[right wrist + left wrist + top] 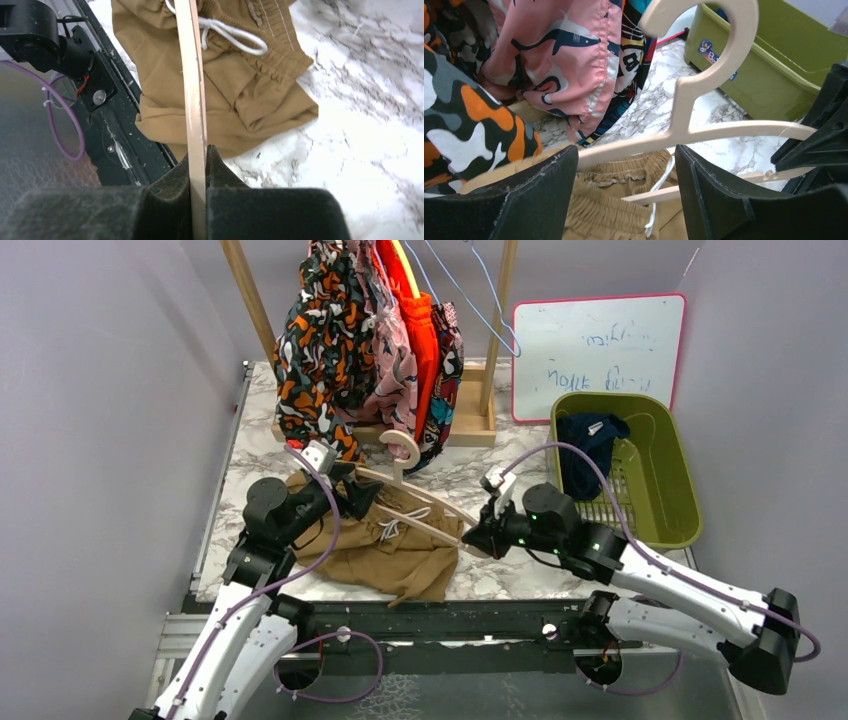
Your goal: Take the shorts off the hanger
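Tan shorts [385, 550] lie crumpled on the marble table near its front edge. A cream hanger [415, 495] lies tilted over their waistband, hook pointing away. My right gripper [478, 537] is shut on the hanger's right end; in the right wrist view the hanger arm [196, 90] runs straight out of the right gripper [199, 156] above the tan shorts [240, 85]. My left gripper [352, 495] stands open at the hanger's left end. In the left wrist view the left gripper [624, 152] brackets the hanger [704, 85] without touching it, with the tan shorts [614, 205] below.
Several printed shorts [345, 340] hang on a wooden rack [480, 420] at the back. A green bin [655, 480] at the right holds navy shorts [588, 445]. A whiteboard [600, 350] leans behind it. The table's front edge and a black rail [450, 625] lie close below the shorts.
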Motion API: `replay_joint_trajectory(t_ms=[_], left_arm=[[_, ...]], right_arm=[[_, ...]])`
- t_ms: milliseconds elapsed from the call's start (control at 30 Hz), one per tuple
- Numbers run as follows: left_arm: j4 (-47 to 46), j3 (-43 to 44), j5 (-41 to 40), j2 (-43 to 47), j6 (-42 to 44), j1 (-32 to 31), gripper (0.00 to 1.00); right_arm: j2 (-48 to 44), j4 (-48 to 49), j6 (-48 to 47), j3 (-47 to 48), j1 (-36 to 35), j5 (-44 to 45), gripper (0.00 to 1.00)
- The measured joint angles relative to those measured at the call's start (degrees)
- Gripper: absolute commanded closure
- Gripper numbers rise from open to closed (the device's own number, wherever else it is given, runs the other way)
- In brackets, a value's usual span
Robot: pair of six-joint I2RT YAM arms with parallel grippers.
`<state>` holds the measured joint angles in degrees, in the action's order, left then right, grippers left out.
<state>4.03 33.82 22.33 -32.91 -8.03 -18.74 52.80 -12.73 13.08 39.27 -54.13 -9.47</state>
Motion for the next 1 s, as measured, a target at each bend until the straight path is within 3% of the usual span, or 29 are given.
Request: replay_joint_trajectory(t_ms=[267,533,800,1000], left_arm=[[4.9,0.0,-10.1,2.2,-1.9,0.0,0.26],[10.2,0.2,-15.8,-6.3,-3.4,0.0,0.28],[15.0,1.3,-17.7,-11.2,-3.7,0.0,0.50],[15.5,1.5,-19.4,-10.0,-3.6,0.0,0.50]], right_arm=[[-15.5,-7.4,9.6,-5.4,0.0,1.3,0.99],[-26.5,-18.8,19.6,-5.4,0.1,-1.0,0.99],[-27.6,-36.5,27.9,6.1,0.1,6.6,0.99],[-27.5,-48.4,31.7,14.8,0.1,13.3,0.99]])
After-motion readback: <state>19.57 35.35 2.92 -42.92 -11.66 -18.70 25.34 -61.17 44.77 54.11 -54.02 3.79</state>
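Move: The right hand already grips the right end of the wooden hanger; the shorts' middle lies some 15 cm to its left, about 2 cm farther out and roughly 11 cm below, and the green basket about 25 cm to its right and 13 cm ahead. The open left hand has the shorts almost beneath it, about 16 cm down and 3 cm back, with the hanger's middle roughly 9 cm to its right, 3 cm back and 4 cm lower. Keeping its pinch, the right hand draws the hanger away from the shorts, some 15 cm right and back, rising over the latter half while it swings clockwise and tips downward. The left hand sinks about 10 cm towards the shorts, easing left and slightly forward, its fingers tilting down some 25 degrees and starting to close late, still part open. ##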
